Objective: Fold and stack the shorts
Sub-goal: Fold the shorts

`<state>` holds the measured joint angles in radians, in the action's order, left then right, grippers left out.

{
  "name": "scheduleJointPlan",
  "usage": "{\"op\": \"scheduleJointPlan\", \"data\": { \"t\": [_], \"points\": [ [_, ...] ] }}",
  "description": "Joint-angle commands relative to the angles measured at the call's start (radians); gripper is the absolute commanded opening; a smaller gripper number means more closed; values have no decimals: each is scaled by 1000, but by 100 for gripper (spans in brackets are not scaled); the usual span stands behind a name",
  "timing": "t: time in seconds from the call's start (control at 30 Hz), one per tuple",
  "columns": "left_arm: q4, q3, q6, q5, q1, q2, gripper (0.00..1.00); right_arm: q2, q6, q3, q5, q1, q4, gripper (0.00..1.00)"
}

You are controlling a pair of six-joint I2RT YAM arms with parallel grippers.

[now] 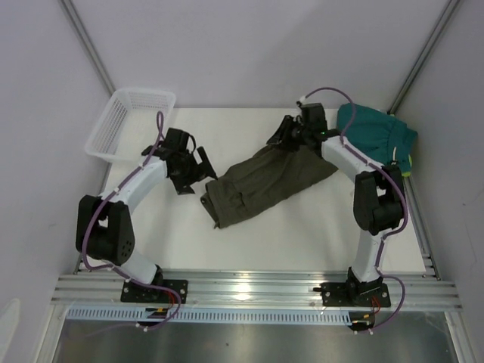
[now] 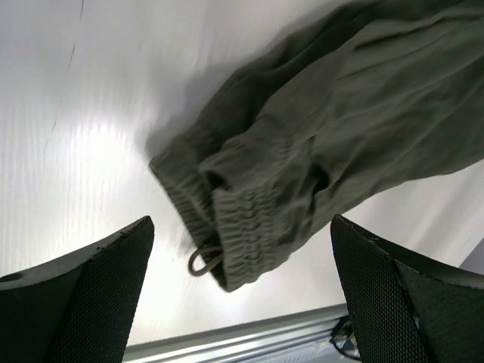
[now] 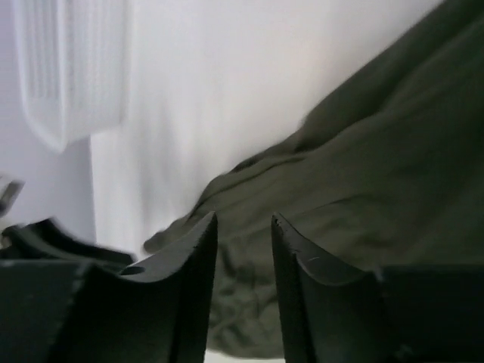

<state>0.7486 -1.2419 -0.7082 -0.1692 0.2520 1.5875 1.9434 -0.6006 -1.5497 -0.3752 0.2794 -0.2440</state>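
The olive-green shorts lie folded lengthwise on the white table, running diagonally from near left to far right. Their gathered waistband with a drawstring loop shows in the left wrist view. My left gripper hovers wide open just left of that waist end, with nothing between its fingers. My right gripper is over the far leg end. Its jaws stand a narrow gap apart above the cloth, with nothing pinched. A folded teal pair of shorts sits at the back right.
A white mesh basket stands at the back left corner, also visible in the right wrist view as a basket. An aluminium rail runs along the near table edge. Grey walls close in the sides and back.
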Motion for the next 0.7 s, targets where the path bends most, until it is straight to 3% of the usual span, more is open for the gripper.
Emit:
{"op": "scheduleJointPlan", "data": {
  "t": [0.0,0.03,0.13,0.4,0.67],
  "points": [
    [-136,184,-62,-72,-5,-156,99,-93,-82,88,-71,104,159,35],
    [-178,218,-77,-82,-5,-190,99,-95,-103,147,-85,130,216,21],
    [-311,353,-103,-99,-5,-287,99,-61,-149,201,-114,168,288,0],
    [-503,518,-131,-138,0,-307,99,51,-130,168,-137,273,285,0],
    [-508,630,-162,-72,1,-334,99,77,-143,166,-189,334,287,0]
  ]
}}
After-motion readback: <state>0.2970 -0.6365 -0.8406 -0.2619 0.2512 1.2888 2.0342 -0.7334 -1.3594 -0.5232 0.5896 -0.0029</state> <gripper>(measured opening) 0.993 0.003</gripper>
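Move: The left end of the shorts lies about 5 cm to the right of the open left hand, 2 cm nearer the base and some 11 cm below; its drawstring loop is about 4 cm back and 4 cm right of that hand, and the white basket is some 29 cm ahead and 27 cm to its left. For the right hand that end is about 24 cm left, 19 cm back and 14 cm down, while the shorts' right corner lies 20 cm right and 4 cm back. Leftwards and back, sinking as it goes, the right hand sweeps about 15 cm left over the shorts towards their left end, its half-open fingers shutting on nothing early on while the wrist swings some 20 degrees counter-clockwise and tips down a little. The left hand, fingers staying wide open, draws back and down about 7 cm beside that same end, tilting slightly. Contact can't be seen for either. ##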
